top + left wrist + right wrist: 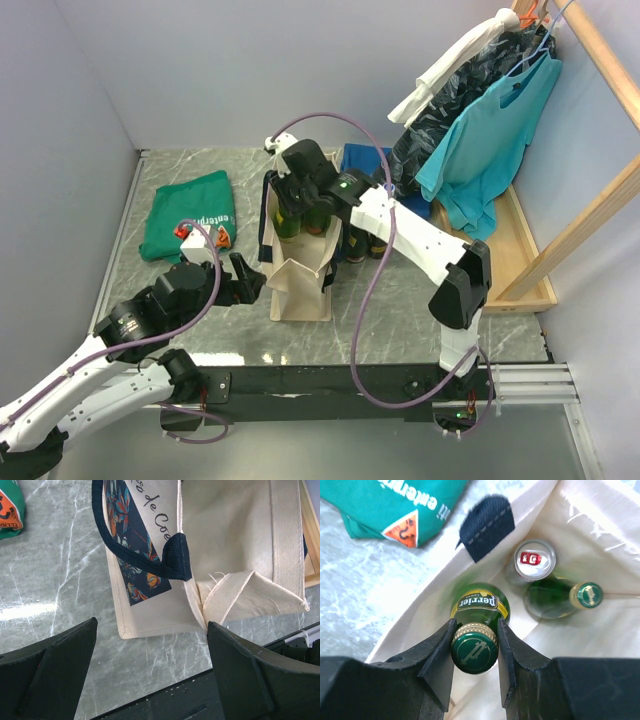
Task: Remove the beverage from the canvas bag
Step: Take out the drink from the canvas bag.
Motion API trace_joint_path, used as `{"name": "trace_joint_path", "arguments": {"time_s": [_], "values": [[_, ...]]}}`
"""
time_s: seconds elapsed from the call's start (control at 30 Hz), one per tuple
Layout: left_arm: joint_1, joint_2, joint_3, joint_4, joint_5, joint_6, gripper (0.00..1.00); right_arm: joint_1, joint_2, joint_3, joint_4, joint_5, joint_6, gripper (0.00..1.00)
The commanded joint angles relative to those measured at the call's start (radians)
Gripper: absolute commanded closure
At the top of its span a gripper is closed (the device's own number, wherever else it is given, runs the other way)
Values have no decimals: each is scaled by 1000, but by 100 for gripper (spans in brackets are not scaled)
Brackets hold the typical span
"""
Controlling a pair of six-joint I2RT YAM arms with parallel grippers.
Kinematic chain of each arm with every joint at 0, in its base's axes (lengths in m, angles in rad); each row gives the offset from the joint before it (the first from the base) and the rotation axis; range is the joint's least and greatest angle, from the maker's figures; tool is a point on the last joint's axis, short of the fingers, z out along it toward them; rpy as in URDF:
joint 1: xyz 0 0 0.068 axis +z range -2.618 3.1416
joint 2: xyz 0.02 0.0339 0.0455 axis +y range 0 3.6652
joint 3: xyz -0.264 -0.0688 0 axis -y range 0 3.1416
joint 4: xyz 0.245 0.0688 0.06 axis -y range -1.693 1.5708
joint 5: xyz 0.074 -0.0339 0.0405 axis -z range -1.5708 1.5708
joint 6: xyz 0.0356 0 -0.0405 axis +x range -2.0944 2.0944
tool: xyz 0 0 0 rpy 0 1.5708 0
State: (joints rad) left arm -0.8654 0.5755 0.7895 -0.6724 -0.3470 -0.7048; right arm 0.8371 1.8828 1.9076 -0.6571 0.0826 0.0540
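Note:
The cream canvas bag stands upright mid-table, its navy handle hanging at the rim. My right gripper is shut on the capped neck of a green Perrier bottle at the bag's mouth; from above, that gripper sits over the bag's top. Deeper inside stand a silver can and a second green bottle. My left gripper is open with nothing between its fingers, raised beside the bag's front flap, on the bag's left.
A folded green T-shirt lies left of the bag and a blue cloth to the right of its back end. Clothes hang on a wooden rack at the right. The black table edge runs along the front.

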Motion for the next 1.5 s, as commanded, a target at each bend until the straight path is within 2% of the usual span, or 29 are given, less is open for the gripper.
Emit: {"name": "trace_joint_path", "arguments": {"time_s": [0.0,0.57,1.47], "values": [[-4,-9,16,5,-15,-16,4,13,-123,99,111,34,-13,100],[-6,-6,14,5,-12,-16,4,31,-201,125,60,57,-13,100],[-4,-3,14,5,-17,-18,4,68,-399,-1,194,112,-36,100]]}}
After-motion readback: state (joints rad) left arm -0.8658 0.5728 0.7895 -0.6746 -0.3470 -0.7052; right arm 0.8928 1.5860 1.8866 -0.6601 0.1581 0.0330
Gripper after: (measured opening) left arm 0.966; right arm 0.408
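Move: The green bottle is already held by its capped neck, its body still down in the canvas bag. The bag's right rim is about 11 cm to the right hand's right, 2 cm back, near its level. Down inside, another green bottle stands about 5 cm ahead and 8 cm right; outside, the Coke bottle stands roughly 3 cm ahead and 18 cm right. From the left hand that rim is some 15 cm ahead, 15 cm right, slightly lower. The right hand keeps its pinch on the neck just under the green cap and draws the bottle up out of the canvas bag by about 13 cm, rising quickly, easing off for a moment, then climbing fast again before it levels out. Meanwhile it drifts some 5 cm back and 4 cm right, towards the bag's right side, and the fingers tip up by roughly 15 degrees, staying shut on the glass. ##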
